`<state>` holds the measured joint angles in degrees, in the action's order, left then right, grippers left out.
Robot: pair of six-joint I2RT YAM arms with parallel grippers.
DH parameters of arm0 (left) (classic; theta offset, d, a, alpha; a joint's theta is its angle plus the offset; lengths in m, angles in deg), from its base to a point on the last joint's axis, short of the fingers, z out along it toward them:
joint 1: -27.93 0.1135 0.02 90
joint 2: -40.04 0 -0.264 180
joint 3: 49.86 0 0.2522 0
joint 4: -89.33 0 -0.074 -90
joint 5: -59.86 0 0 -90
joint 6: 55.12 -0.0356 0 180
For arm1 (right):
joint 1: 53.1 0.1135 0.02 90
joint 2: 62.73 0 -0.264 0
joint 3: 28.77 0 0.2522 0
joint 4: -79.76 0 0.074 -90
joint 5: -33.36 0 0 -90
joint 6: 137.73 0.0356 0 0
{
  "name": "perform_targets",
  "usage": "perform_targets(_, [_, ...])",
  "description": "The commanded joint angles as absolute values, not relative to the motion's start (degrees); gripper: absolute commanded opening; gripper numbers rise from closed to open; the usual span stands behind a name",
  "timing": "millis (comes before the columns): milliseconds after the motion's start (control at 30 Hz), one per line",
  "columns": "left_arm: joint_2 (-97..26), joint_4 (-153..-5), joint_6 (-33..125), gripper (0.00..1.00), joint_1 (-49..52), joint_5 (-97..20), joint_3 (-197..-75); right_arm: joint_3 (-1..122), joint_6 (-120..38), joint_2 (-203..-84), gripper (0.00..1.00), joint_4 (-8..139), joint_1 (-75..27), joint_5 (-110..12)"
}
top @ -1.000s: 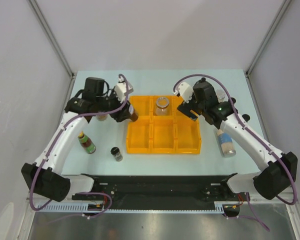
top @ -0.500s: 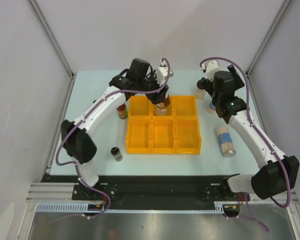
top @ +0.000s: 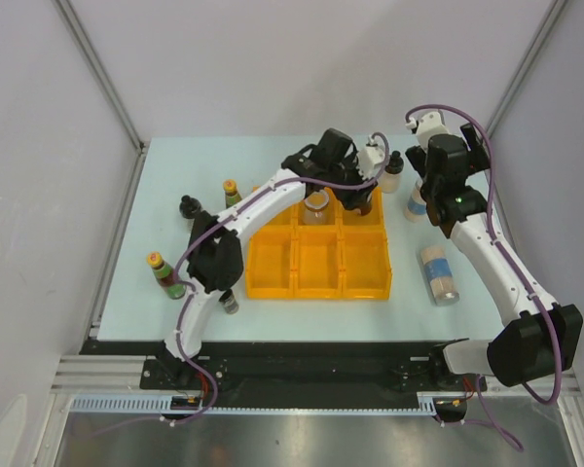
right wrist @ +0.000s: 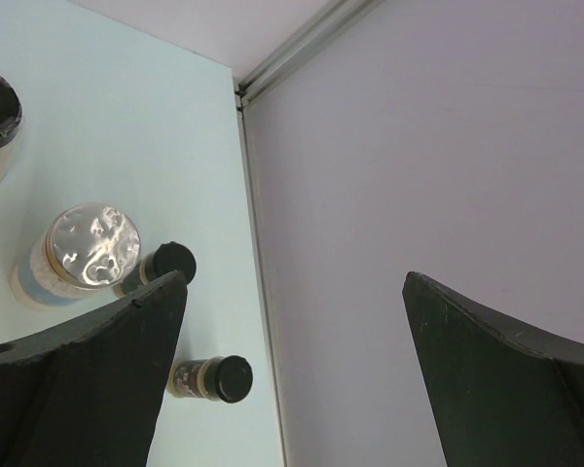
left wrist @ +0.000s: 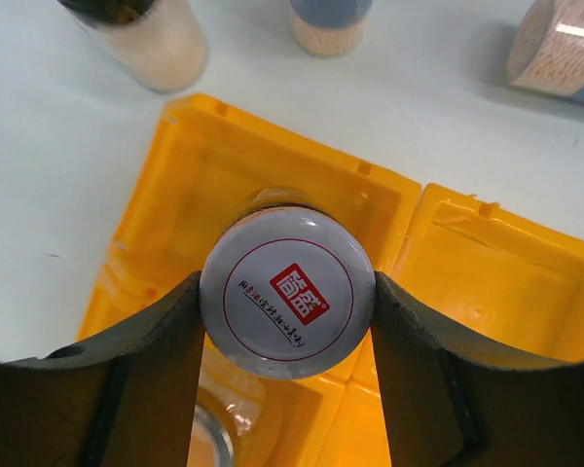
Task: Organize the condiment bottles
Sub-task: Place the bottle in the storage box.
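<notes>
My left gripper (left wrist: pixel 287 304) is shut on a jar with a white lid and red logo (left wrist: pixel 287 292), pressed on both sides by the fingers. It hangs over the back right compartment of the yellow tray (top: pixel 316 292). A clear silver-rimmed jar (top: pixel 316 206) stands in the back middle compartment. My right gripper (right wrist: pixel 292 321) stands wide open and empty, at the back right and aimed at the wall. Below it are a silver-lidded jar (right wrist: pixel 91 243) and two black-capped spice jars, both upright (right wrist: pixel 165 261).
A black-capped jar (top: pixel 393 170) and a blue-labelled shaker (top: pixel 416 202) stand right of the tray; another shaker (top: pixel 438 274) lies on its side. Left of the tray are two sauce bottles (top: pixel 165 274) (top: pixel 232 192), a black-capped jar (top: pixel 188 206) and a small dark jar (top: pixel 229 300). The right wall is close.
The left arm has swung from left of the tray across to its back right compartment, carrying the jar. The right arm has pulled back from the tray toward the back right corner.
</notes>
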<state>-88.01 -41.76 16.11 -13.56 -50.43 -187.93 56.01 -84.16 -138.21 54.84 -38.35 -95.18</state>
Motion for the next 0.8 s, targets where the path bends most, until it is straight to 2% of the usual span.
perform_targets(0, [-89.76,-46.06,17.21,0.00,-13.46,-47.81,-191.32,55.57,-83.07,-137.35,1.00,57.74,-38.95,-95.23])
perform_targets(233, [-92.05,-50.19,17.12,0.01,-13.46,-43.50,-185.43,54.87,-82.80,-137.61,1.00,56.60,-38.24,-93.47])
perform_targets(267, [-92.58,-50.11,17.04,0.06,-13.46,-43.41,-185.43,54.86,-82.80,-138.05,1.00,56.51,-38.24,-93.38])
perform_targets(300, [-92.93,-50.11,16.60,0.15,-13.55,-43.41,-185.43,54.86,-82.80,-138.49,1.00,56.51,-38.24,-93.29])
perform_targets(333, [-93.37,-50.28,16.51,0.31,-13.46,-43.32,-185.26,54.86,-82.37,-138.93,1.00,56.42,-38.33,-93.20])
perform_targets(400, [-93.72,-50.72,16.07,0.39,-13.46,-42.62,-185.26,55.13,-81.75,-140.85,1.00,56.24,-38.51,-92.32])
perform_targets(433, [-93.81,-50.81,16.07,0.51,-13.46,-42.62,-185.17,55.21,-81.22,-141.74,1.00,55.89,-38.68,-92.15])
perform_targets(533, [-93.73,-50.98,15.89,0.75,-13.46,-42.53,-184.82,56.18,-78.50,-144.55,1.00,54.93,-39.56,-90.31])
perform_targets(600, [-93.46,-50.81,15.89,0.85,-13.46,-42.71,-184.73,58.02,-75.78,-146.65,1.00,53.09,-40.35,-88.11])
perform_targets(767, [-92.50,-50.02,16.33,0.97,-13.46,-43.76,-184.64,61.10,-69.81,-149.04,1.00,50.97,-44.04,-82.66])
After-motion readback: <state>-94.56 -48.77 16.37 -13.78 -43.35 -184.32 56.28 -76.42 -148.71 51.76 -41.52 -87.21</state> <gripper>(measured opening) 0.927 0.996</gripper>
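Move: The left hand already holds the brown jar by its white lid; its goal, the box's far right compartment, lies almost straight below, about 13 cm down, 1 cm ahead and 1 cm right. The glass jar stands 10 cm left, level; the cream bottle 7 cm ahead and 8 cm right. From the empty right hand, the nearer shaker is 4 cm ahead, 2 cm right and 25 cm down; the blue-label jar 4 cm ahead, 4 cm left. Straight down about 8 cm goes the left hand, lowering the held jar into the far right compartment, then easing some 2 cm forward while its fingers open wide and let go of the lid. Late on, the open right hand sinks about 9 cm with a slight forward reach, its fingers tipping down some 10 degrees towards the nearer shaker. ##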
